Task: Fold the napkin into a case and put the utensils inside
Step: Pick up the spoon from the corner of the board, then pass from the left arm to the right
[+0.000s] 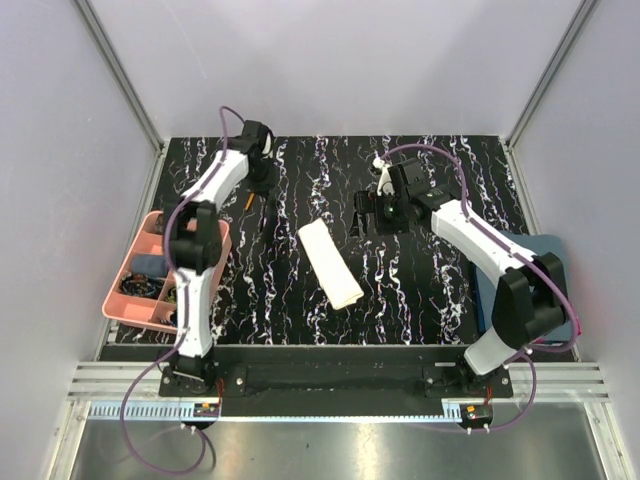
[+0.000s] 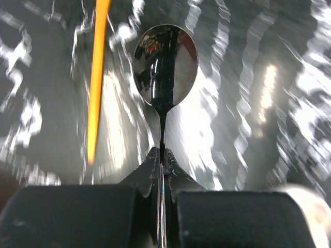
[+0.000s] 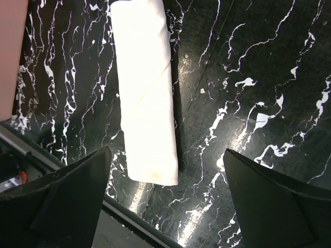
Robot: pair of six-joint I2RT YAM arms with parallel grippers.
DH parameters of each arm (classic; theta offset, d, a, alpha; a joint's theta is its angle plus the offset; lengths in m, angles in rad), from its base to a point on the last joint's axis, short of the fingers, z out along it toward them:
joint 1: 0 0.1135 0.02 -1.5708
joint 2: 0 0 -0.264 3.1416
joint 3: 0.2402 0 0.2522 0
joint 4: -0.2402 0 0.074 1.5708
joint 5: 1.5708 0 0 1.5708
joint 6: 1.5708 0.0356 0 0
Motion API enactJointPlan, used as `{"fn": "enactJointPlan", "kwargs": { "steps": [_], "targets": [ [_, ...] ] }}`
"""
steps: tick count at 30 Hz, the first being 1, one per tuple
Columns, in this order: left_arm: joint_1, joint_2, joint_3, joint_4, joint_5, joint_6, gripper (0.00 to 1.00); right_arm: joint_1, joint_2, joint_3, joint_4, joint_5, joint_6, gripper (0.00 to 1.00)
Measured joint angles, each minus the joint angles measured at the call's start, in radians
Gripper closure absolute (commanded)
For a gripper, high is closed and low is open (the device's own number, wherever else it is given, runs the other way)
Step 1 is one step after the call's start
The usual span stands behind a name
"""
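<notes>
The napkin, folded into a narrow cream case (image 1: 330, 263), lies slanted in the middle of the black marble table (image 1: 420, 290). My left gripper (image 1: 263, 186) is at the back left, shut on the thin handle of the black spoon (image 2: 165, 64), whose round bowl points away from the fingers (image 2: 178, 178). The orange-handled stick (image 2: 97, 77) lies just left of the spoon. My right gripper (image 1: 368, 215) hovers open to the right of the case (image 3: 147, 93), its fingers (image 3: 77, 191) spread wide with nothing between them.
A pink compartment tray (image 1: 150, 270) holding small items sits at the table's left edge, under the left arm. A dark blue-grey bin (image 1: 545, 265) lies at the right edge beneath the right arm. Grey walls enclose the table.
</notes>
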Motion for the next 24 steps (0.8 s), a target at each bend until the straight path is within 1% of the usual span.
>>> {"fn": "enactJointPlan", "kwargs": {
  "steps": [2, 3, 5, 6, 8, 9, 10, 13, 16, 18, 20, 23, 24],
  "targets": [
    [-0.02, -0.129, -0.098, 0.0, 0.008, -0.006, 1.0, -0.022, 0.031, 0.021, -0.003, -0.037, 0.0, 0.03],
    [-0.038, -0.203, -0.15, 0.011, 0.012, -0.008, 1.0, -0.034, 0.044, 0.034, -0.004, -0.064, 0.0, 0.06],
    [-0.085, -0.354, -0.251, 0.025, 0.023, -0.012, 1.0, -0.051, 0.063, 0.064, -0.005, -0.122, 0.005, 0.09],
    [-0.124, -0.438, -0.307, 0.039, 0.028, -0.014, 1.0, -0.056, 0.069, 0.079, -0.006, -0.153, 0.01, 0.11],
    [-0.201, -0.553, -0.383, 0.051, 0.036, -0.011, 1.0, -0.061, 0.077, 0.113, -0.007, -0.208, 0.024, 0.12],
    [-0.249, -0.606, -0.42, 0.059, 0.041, -0.005, 1.0, -0.063, 0.08, 0.133, -0.006, -0.237, 0.032, 0.17],
    [-0.299, -0.649, -0.456, 0.067, 0.041, 0.003, 1.0, -0.066, 0.082, 0.15, -0.007, -0.264, 0.04, 0.19],
    [-0.446, -0.716, -0.53, 0.074, 0.039, 0.035, 1.0, -0.079, 0.084, 0.186, -0.006, -0.346, 0.06, 0.23],
    [-0.529, -0.726, -0.587, 0.071, 0.015, 0.07, 1.0, -0.088, 0.084, 0.178, -0.004, -0.412, 0.085, 0.26],
    [-0.543, -0.727, -0.613, 0.07, -0.007, 0.087, 1.0, -0.089, 0.08, 0.154, -0.006, -0.426, 0.094, 0.29],
    [-0.553, -0.73, -0.636, 0.071, -0.031, 0.11, 1.0, -0.089, 0.077, 0.121, -0.011, -0.441, 0.099, 0.36],
    [-0.568, -0.742, -0.662, 0.072, -0.058, 0.137, 1.0, -0.089, 0.076, 0.085, -0.026, -0.48, 0.103, 0.4],
    [-0.576, -0.749, -0.672, 0.076, -0.061, 0.145, 1.0, -0.089, 0.076, 0.077, -0.029, -0.491, 0.104, 0.4]
  ]
}}
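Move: The left hand, with the spoon already gripped and clear of the table, has the folded napkin about 22 cm back, 18 cm to its right and 6 cm below. The orange stick lies some 6 cm ahead of this hand and 3 cm left; the pink tray is roughly 22 cm back and 22 cm left. From the open right hand, the napkin is about 6 cm back, 7 cm left and 14 cm down. Still pinching the spoon by its handle, the left hand sweeps quickly back about 24 cm and right 14 cm towards the napkin, first climbing some 14 cm and then sinking a little, turning about 40 degrees clockwise. The right hand touches nothing: it rises about 6 cm while shifting 3 cm left, then sinks and draws back slightly, rolling its left side up some 20 degrees as its fingers close partway. ##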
